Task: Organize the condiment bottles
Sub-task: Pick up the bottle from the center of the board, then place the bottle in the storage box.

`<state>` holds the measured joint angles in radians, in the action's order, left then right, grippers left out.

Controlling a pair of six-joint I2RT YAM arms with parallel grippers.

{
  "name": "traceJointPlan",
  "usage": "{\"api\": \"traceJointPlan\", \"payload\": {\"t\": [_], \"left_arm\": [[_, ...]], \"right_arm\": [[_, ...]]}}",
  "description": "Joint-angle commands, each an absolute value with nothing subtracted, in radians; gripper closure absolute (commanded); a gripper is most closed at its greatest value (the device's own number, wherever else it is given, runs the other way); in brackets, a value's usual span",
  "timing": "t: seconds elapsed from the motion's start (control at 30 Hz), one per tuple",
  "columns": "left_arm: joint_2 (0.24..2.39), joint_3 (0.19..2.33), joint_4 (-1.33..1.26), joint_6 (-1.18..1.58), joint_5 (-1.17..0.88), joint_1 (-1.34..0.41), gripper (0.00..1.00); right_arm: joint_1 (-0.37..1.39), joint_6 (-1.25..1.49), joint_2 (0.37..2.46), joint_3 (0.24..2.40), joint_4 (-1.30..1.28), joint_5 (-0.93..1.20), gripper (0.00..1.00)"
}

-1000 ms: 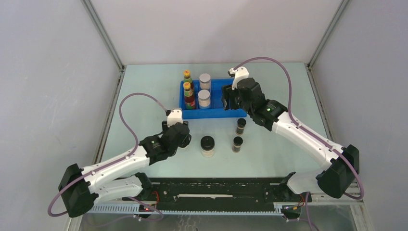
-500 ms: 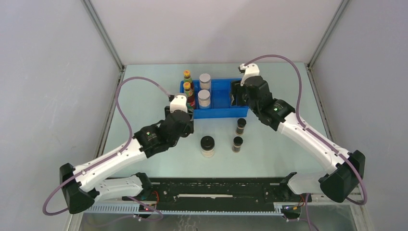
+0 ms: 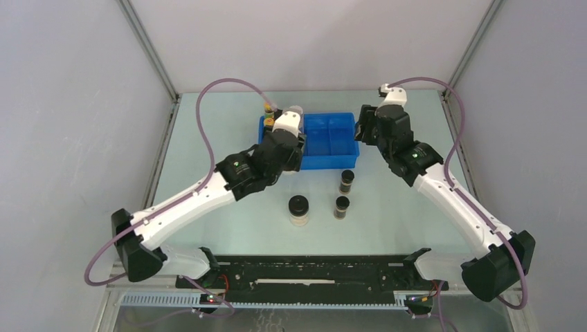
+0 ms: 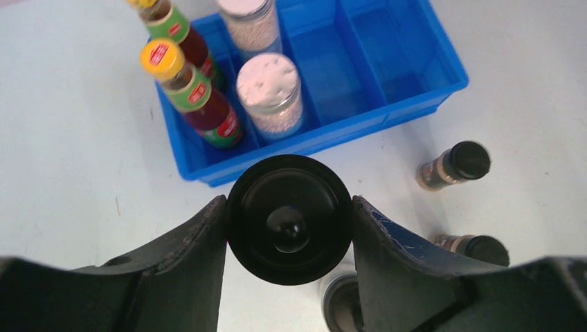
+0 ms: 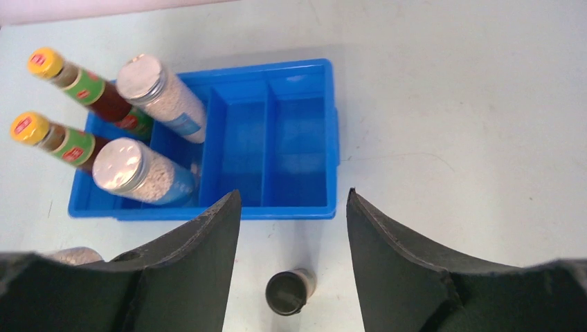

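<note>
My left gripper (image 4: 289, 200) is shut on a black-lidded pale jar (image 4: 289, 220) and holds it above the table just in front of the blue tray (image 4: 387, 66); in the top view the left gripper (image 3: 291, 144) hangs over the tray's left part. Two red-labelled bottles (image 4: 190, 90) and two silver-lidded jars (image 4: 271, 90) stand in the tray's left compartments. The second black-lidded jar (image 3: 298, 209) and two dark vials (image 3: 347, 181) (image 3: 341, 207) stand on the table. My right gripper (image 5: 292, 197) is open and empty, above a vial (image 5: 289, 290), by the tray's right end (image 3: 365, 130).
The tray's two right compartments (image 5: 277, 149) hold nothing. Grey enclosure walls stand on three sides (image 3: 83, 104). A black rail (image 3: 311, 273) with the arm bases runs along the near edge.
My left arm has carried the black-lidded jar from the table's left-middle forward to the tray's left part. My right gripper has moved from over the tray to its right end.
</note>
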<state>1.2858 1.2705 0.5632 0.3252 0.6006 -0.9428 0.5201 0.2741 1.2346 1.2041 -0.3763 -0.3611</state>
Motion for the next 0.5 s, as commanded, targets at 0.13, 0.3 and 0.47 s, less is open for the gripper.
{"api": "traceJointPlan", "payload": {"t": [0.13, 0.3, 0.47], "left_arm": [[1.458, 1.556, 0.489, 0.193, 0.522, -0.948, 1.00], [1.561, 1.667, 0.485, 0.181, 0.465, -0.934, 1.00], [1.669, 1.770, 0.481, 0.188, 0.389, -0.891, 1.00]], "right_arm": [[0.392, 0.374, 1.194, 1.175, -0.331, -0.394, 0.34], [0.310, 0.412, 1.189, 1.157, -0.309, -0.383, 0.34], [0.269, 0.429, 1.200, 1.157, -0.294, -0.377, 0.34]]}}
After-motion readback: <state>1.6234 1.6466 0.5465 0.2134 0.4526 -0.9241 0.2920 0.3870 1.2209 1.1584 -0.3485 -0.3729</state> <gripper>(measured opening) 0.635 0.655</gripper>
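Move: The box's open third compartment, where the held black-lidded bottle seems bound, lies about 17 cm ahead of the left hand, 8 cm to its right and 21 cm below. The near silver-lidded jar stands about 13 cm ahead and 1 cm right of that hand, and the near sauce bottle 13 cm ahead and 6 cm left. From the empty right hand, the compartment is some 9 cm ahead, 12 cm left, 23 cm below. The black-lidded bottle, still pinched by its lid in the left fingers, is carried high towards the box's open third compartment: about 9 cm to the right and 5 cm forward, rising a couple of centimetres early on, with a clockwise turn of some 10 degrees. The empty right hand clears away from the box, roughly 8 cm to its right and slightly forward, turning clockwise, fingers still open. ##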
